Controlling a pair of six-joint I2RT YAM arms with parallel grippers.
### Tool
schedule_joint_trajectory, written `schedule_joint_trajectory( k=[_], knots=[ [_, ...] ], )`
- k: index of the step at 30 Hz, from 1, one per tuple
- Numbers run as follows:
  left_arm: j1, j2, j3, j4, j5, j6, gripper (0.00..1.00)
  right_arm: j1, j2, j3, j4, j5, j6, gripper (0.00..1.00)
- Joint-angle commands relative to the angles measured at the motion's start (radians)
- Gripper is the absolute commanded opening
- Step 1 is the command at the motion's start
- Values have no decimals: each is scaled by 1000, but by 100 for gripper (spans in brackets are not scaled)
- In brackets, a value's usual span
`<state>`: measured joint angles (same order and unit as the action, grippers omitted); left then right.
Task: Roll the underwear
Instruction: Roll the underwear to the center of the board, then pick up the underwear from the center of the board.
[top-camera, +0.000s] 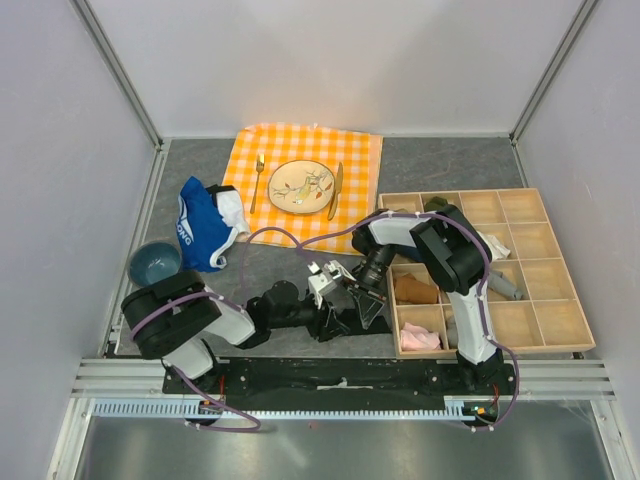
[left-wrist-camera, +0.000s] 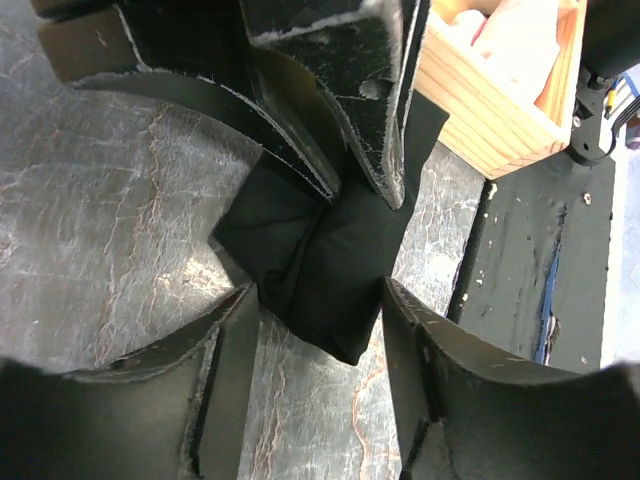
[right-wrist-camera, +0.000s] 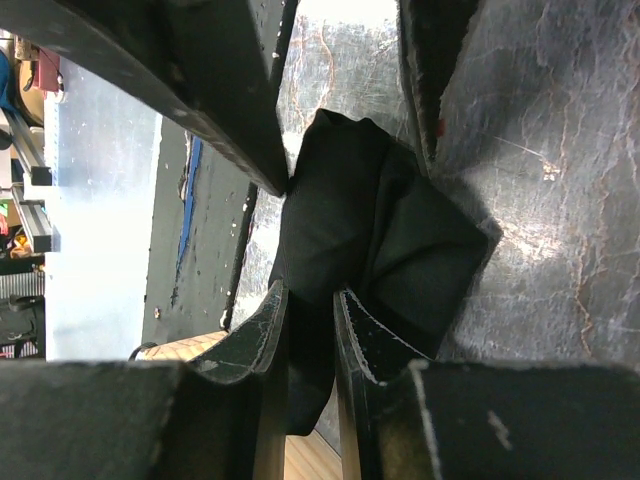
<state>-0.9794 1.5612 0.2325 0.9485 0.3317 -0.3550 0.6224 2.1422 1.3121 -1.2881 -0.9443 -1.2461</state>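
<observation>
The underwear (left-wrist-camera: 310, 240) is a black folded bundle lying on the grey table just in front of the arm bases. My left gripper (left-wrist-camera: 320, 290) reaches in from the left, and its fingertips are closing around the bundle's near end. My right gripper (right-wrist-camera: 310, 295) comes from the opposite side and is shut tight on a fold of the same fabric (right-wrist-camera: 420, 250). In the top view the left gripper (top-camera: 345, 308) and the right gripper (top-camera: 365, 298) meet tip to tip, hiding most of the cloth. No waistband lettering shows.
A wooden compartment tray (top-camera: 560, 330) lies close on the right, holding a pink cloth (top-camera: 420, 337); its corner (left-wrist-camera: 480, 110) is beside the bundle. A blue garment (top-camera: 205, 230) and a blue bowl (top-camera: 155, 265) lie left. An orange checked cloth (top-camera: 360, 150) with a plate (top-camera: 300, 186) lies behind.
</observation>
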Motion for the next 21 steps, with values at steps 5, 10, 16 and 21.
schedule_joint_trajectory(
  k=[5, 10, 16, 21],
  knots=[
    [-2, 97, 25, 36, 7, -18, 19, 2, 2, 24, 0, -28, -19, 18],
    [-2, 71, 13, 0, -28, -33, 2, -1, -31, 27, 3, -14, -18, 21],
    [-2, 17, -15, -25, -39, -48, 2, -29, -204, 30, 126, -21, 127, 41],
    [-4, -13, -18, -51, -37, -48, 2, -32, -323, -82, 363, 61, 332, 61]
  ],
)
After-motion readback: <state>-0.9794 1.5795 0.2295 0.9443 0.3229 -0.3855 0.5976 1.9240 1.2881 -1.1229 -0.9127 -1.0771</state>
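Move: The black underwear, folded to a small strip on the board, has its middle about 5 cm to the right of the left hand, level with it ahead and barely below; its left end lies between that hand's open fingers. The right hand already pinches it near its middle, some 1 cm to the right of that middle and 1 cm above. From the right hand, the pink cloth in the box lies about 11 cm right and 3 cm back, the brown cloth roughly 10 cm right and 7 cm ahead. The underwear passes from the right hand's grip to the left's: the left hand sinks barely 1 cm and shuts its fingers, pinching the strip's left end against the board. The right hand keeps its pinch until those are shut, then opens to about half and backs off forward and up by about 5 cm, its fingers tipping some 15 degrees more downward. ##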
